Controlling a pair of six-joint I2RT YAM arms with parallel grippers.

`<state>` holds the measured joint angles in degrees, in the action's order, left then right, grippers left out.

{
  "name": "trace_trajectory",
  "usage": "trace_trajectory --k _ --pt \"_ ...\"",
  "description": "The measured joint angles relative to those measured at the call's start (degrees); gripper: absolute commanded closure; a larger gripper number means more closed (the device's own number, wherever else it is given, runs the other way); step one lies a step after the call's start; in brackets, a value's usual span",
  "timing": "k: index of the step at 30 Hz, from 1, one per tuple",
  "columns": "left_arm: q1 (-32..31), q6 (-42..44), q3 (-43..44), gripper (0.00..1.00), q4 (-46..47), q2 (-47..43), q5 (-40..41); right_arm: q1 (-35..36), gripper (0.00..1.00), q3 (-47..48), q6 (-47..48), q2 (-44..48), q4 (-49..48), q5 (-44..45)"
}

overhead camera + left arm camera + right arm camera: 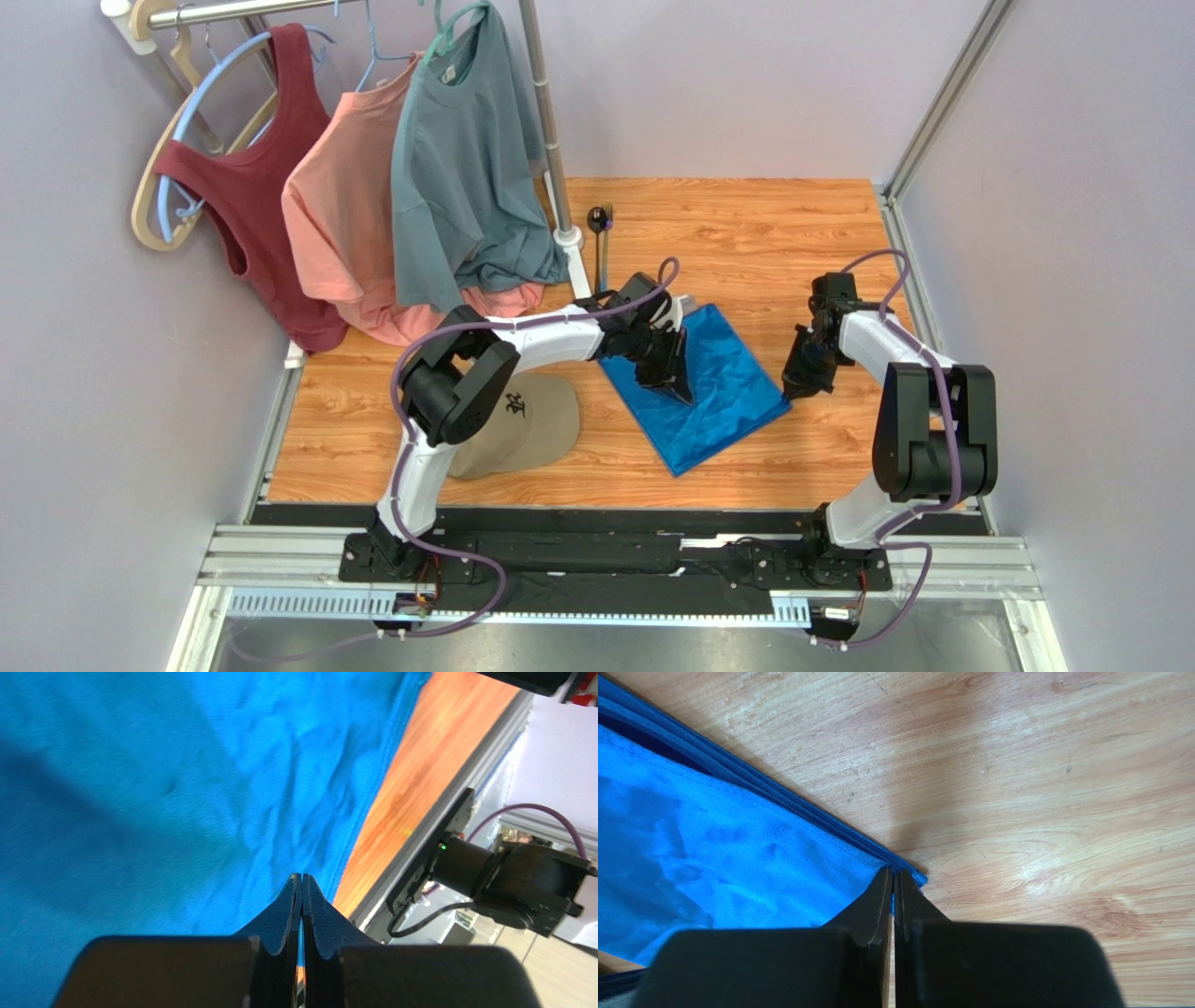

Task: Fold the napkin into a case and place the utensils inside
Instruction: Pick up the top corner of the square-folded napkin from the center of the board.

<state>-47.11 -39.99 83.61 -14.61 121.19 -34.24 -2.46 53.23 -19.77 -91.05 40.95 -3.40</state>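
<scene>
The blue napkin (723, 399) lies flat as a slanted rectangle on the wooden table (786, 231). My left gripper (679, 389) is shut, its tips (302, 876) down on the wrinkled cloth (175, 798) near the middle. My right gripper (801, 385) stands at the napkin's right corner. In the right wrist view its jaws (893, 872) are closed on the hemmed corner of the napkin (703, 868), with a sliver of blue between them. A black-bowled spoon (601, 245) lies at the back by the rack's foot. The fork is beside it.
A tan cap (526, 420) sits left of the napkin, under my left arm. A clothes rack pole (554, 140) rises at the back left with a grey-teal T-shirt (463, 168), a pink shirt (344, 224) and a maroon top (253, 182) on hangers.
</scene>
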Motion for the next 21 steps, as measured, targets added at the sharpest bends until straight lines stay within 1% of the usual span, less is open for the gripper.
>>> trace_trajectory --k 5,9,13,16,19,21 --pt "0.9 1.2 1.3 0.95 -3.3 0.1 3.9 -0.1 1.00 0.0 -0.2 1.6 0.7 2.3" --pt "1.8 1.3 7.5 0.95 -4.4 3.3 6.3 -0.6 1.00 0.0 -0.8 6.6 2.0 5.3" --pt "1.9 0.0 13.1 0.95 -3.9 8.6 6.4 -1.1 1.00 0.0 -1.3 12.0 3.1 7.2" --pt "0.7 -1.9 16.4 0.95 -3.6 13.0 5.3 -1.4 1.00 0.0 -1.4 14.8 3.8 8.2" --pt "-1.4 -2.8 20.8 0.95 -3.6 15.8 4.1 -1.4 1.00 0.0 -1.3 15.5 4.7 8.4" --pt "-2.7 -3.1 22.1 0.95 -3.5 16.7 4.0 -1.5 1.00 0.0 -1.2 15.5 4.8 8.0"
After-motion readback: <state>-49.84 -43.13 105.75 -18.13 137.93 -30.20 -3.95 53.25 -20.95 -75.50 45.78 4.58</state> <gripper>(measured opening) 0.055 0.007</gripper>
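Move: The right fingers already pinch the napkin's right-hand corner down at the board; the folded napkin's middle lies about 15 cm to their left and 2 cm farther out. From the left gripper that corner is some 16 cm to the right, level fore and aft, and 3 cm lower; the napkin's middle is roughly 1 cm right, 2 cm ahead and 3 cm below. The spoon lies about 13 cm left and 22 cm ahead of the left gripper. Keep the right fingers shut on the napkin's corner and lift it about 6 cm, easing 3 cm to the right with a slight tilt. Meanwhile swing the nearly shut left gripper forward over the napkin, then lower it onto the cloth and bring it right and back, ending some 7 cm right of its start and 3 cm lower. ##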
